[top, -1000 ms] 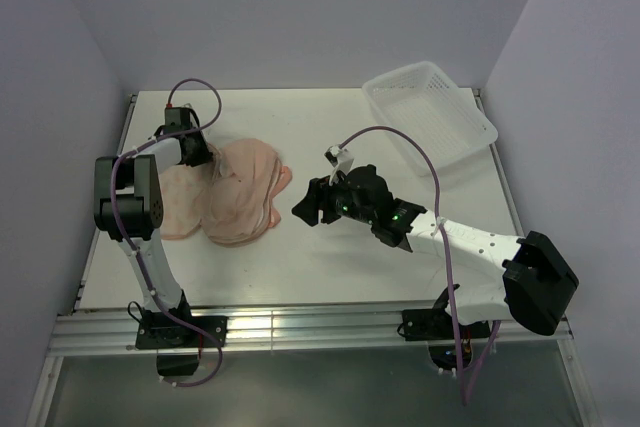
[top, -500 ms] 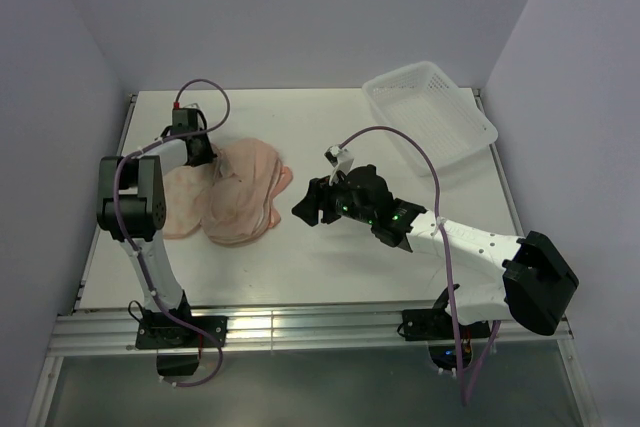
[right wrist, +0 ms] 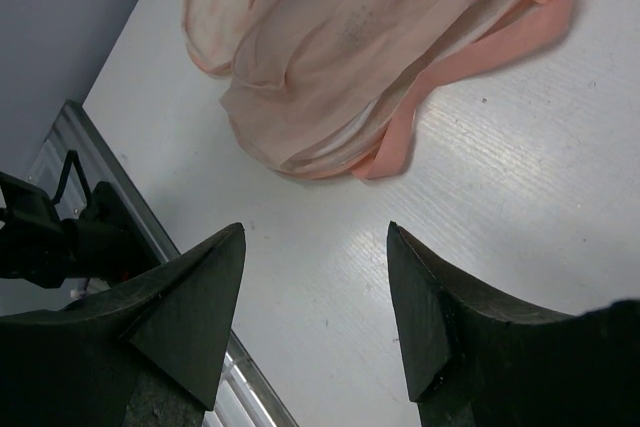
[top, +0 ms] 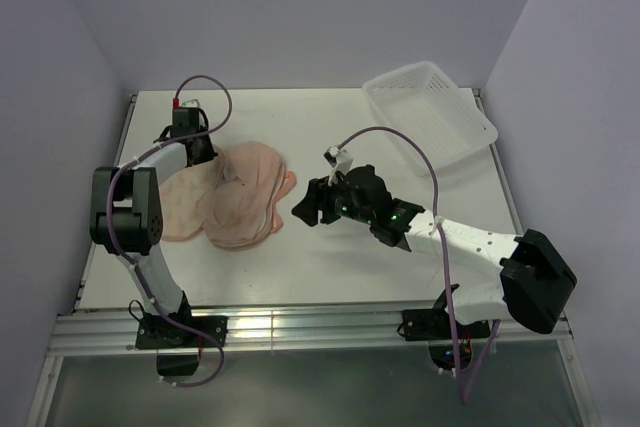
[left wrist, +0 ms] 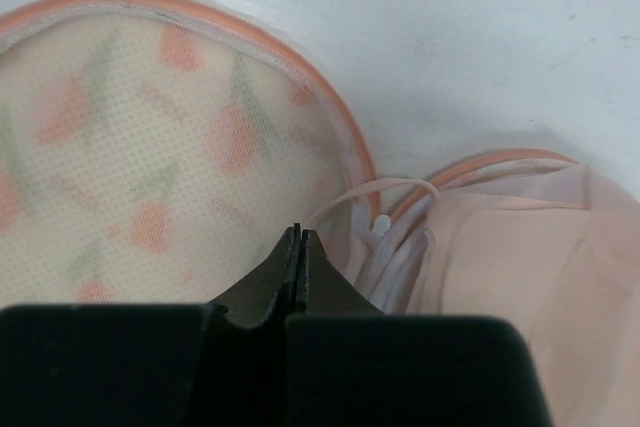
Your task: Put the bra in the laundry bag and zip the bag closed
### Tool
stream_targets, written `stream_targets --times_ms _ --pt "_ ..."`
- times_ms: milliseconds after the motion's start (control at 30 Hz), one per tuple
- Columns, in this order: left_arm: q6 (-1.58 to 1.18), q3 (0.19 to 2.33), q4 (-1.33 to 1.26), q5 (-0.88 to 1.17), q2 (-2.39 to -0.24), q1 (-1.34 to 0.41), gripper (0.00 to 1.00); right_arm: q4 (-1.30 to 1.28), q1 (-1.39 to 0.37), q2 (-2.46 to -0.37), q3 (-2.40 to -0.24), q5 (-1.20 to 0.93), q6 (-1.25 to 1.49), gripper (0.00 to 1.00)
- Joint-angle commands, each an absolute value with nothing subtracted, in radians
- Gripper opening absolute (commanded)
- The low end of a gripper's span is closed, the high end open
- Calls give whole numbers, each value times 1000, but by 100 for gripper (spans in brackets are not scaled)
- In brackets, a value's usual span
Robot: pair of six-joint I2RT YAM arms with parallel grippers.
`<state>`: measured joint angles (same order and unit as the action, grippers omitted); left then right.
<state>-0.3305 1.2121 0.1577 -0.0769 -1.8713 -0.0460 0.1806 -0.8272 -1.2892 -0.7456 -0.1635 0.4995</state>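
Observation:
The peach-pink bra (top: 245, 202) lies bunched over the right half of the laundry bag (top: 178, 209), at the table's left. In the left wrist view the bag's cream lobe with orange print (left wrist: 150, 167) fills the left side and the bra (left wrist: 520, 257) the right. A thin pink loop (left wrist: 372, 190) and a white zipper pull (left wrist: 381, 224) lie between them. My left gripper (left wrist: 299, 233) (top: 205, 153) is shut, its tips against the bag's fabric; the loop's end runs into the closed tips. My right gripper (right wrist: 315, 232) (top: 308, 209) hangs open over bare table just right of the bra (right wrist: 400, 37).
A white plastic lattice basket (top: 430, 112) stands at the back right. The bra's pink strap (right wrist: 470, 59) trails toward the right gripper. Grey walls close in the table's left, back and right sides. A metal rail (top: 300, 327) runs along the near edge.
The left gripper's jaws have closed, and its wrist has shifted slightly toward the far side. The bra's top edge moved a little. The right arm has not moved.

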Motion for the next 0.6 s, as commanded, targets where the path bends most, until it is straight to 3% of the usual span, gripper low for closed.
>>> stream_targets --times_ms 0,133,267,300,567 --pt "-356 1184 140 -63 -1795 -46 0 221 -834 -1304 -759 -153 488 66" --pt "-365 1172 129 -20 -1796 -51 3 221 -834 -1313 -761 -155 489 66" --pt "-334 1204 135 -17 -1838 -67 32 218 -834 -1312 -761 -156 488 66" --pt "-334 1216 138 -21 -1845 -67 34 218 -834 -1312 -759 -153 488 66" --pt "-327 1276 163 -52 -1934 -69 36 218 -834 -1312 -758 -156 486 66"
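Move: The thin bra strap lying over the seam where the printed flap meets the bag body is some 3 cm below my left hand, about 1 cm ahead and 2 cm to its right. The flap's middle lies about 6 cm left and 8 cm back of this hand, the bra on the bag body about 8 cm right and 9 cm back. From my right hand, that strap is roughly 20 cm ahead, 23 cm left and 14 cm below. My left hand comes up a last centimetre with its fingers shut at the strap, then opens them to about a third while shifting nearly 2 cm right. Still open, it sinks again some 3 cm from that top, towards the strap and the seam beside the white button, with the wrist hardly turning. ##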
